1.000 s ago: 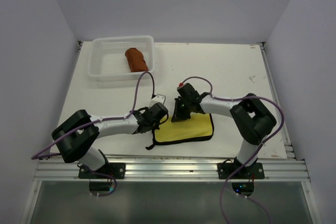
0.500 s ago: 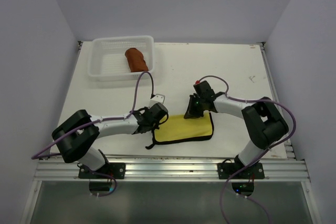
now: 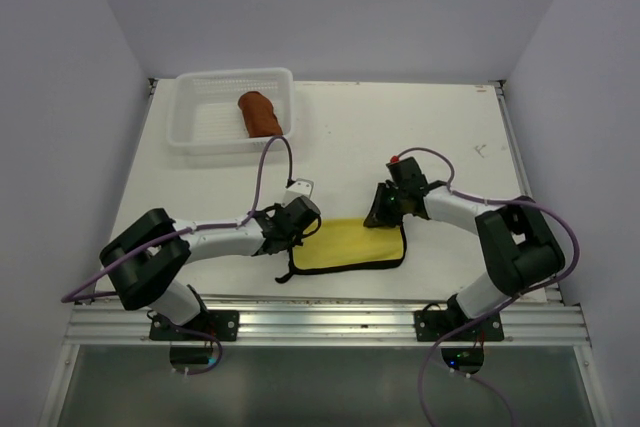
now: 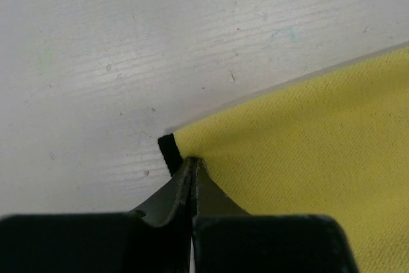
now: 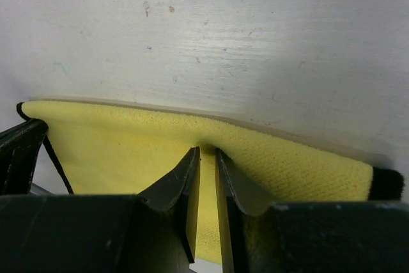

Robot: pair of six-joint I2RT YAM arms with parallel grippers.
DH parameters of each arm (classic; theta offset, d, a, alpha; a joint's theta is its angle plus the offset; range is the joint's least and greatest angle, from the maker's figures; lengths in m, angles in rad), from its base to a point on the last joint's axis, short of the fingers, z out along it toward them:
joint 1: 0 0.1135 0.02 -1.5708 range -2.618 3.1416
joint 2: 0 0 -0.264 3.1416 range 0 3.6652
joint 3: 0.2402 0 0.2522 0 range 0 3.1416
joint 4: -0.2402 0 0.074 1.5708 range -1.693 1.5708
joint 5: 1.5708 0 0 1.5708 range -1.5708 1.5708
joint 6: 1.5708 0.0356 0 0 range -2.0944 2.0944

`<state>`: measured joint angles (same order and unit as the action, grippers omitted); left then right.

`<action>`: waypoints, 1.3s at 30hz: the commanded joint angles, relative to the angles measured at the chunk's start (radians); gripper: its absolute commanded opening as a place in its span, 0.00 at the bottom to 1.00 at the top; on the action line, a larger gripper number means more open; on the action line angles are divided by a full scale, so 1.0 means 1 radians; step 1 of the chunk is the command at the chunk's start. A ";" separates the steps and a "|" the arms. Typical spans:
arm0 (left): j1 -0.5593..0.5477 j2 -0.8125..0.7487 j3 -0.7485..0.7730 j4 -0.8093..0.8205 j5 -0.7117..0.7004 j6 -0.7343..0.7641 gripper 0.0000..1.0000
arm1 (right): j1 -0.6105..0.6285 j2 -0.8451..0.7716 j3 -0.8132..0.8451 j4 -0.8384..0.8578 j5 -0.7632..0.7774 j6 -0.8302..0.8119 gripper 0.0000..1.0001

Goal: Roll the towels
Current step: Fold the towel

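Observation:
The yellow towel [image 3: 350,245] with its black hem lies flat near the table's front edge. My left gripper [image 3: 297,231] is shut on the towel's far left corner [image 4: 307,132], its fingertips [image 4: 193,162] pinched together right beside the dark hem. My right gripper [image 3: 379,215] is at the towel's far right edge. Its jaws [image 5: 208,151] stand a narrow gap apart, with the yellow cloth [image 5: 128,139] showing in the gap. The rust-brown towel [image 3: 260,113] lies rolled inside the basket.
A white mesh basket [image 3: 200,137] stands at the back left of the white table. Each arm trails a purple cable [image 3: 262,172] over the table. The metal rail [image 3: 320,322] with both arm bases runs along the near edge.
My right gripper has moved to the right along the towel's far edge, and its jaws have parted slightly. The left gripper has kept its hold and place.

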<state>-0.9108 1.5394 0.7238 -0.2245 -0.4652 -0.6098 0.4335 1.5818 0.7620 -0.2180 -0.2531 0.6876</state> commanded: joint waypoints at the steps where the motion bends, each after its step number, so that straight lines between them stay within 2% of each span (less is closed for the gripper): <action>1: 0.016 0.050 -0.027 -0.078 -0.041 -0.011 0.00 | -0.041 -0.031 -0.024 -0.037 0.020 -0.049 0.21; 13: 0.029 0.057 -0.015 -0.099 -0.050 -0.025 0.00 | -0.136 -0.071 -0.041 -0.067 -0.002 -0.099 0.28; 27: 0.046 0.067 -0.015 -0.081 -0.032 -0.021 0.00 | -0.176 -0.109 -0.023 -0.129 0.006 -0.161 0.38; 30: 0.047 0.062 -0.015 -0.081 -0.026 -0.018 0.00 | -0.177 -0.111 -0.001 -0.129 -0.023 -0.163 0.39; 35: 0.046 0.004 -0.035 0.023 0.060 0.056 0.00 | -0.177 -0.170 0.045 -0.087 -0.190 -0.152 0.42; 39: 0.046 -0.018 -0.023 0.047 0.080 0.073 0.00 | -0.177 -0.256 0.097 -0.159 -0.210 -0.178 0.47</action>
<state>-0.8707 1.5372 0.7197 -0.1940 -0.4381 -0.5701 0.2604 1.4094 0.7807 -0.3386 -0.3923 0.5438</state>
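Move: My right fingertips are down on the yellow towel close to its far edge. The towel's far right corner is about 6 cm to the right and 1 cm ahead, and the towel's middle lies some 5 cm back and 6 cm left. My left hand is at the other end: the far left corner is about 1 cm ahead and 1 cm left of it, the far right corner some 23 cm right and 4 cm ahead. All of it is about 1 cm lower. With my left fingers still shut at the far left corner, creeping about 1 cm forward, I sweep my right hand to the right along the towel's far edge, about 5 cm towards the far right corner, its fingertips spreading as they go. Then my right hand lifts off some 5 cm, coming a little back left, its fingers now nearly half open. ##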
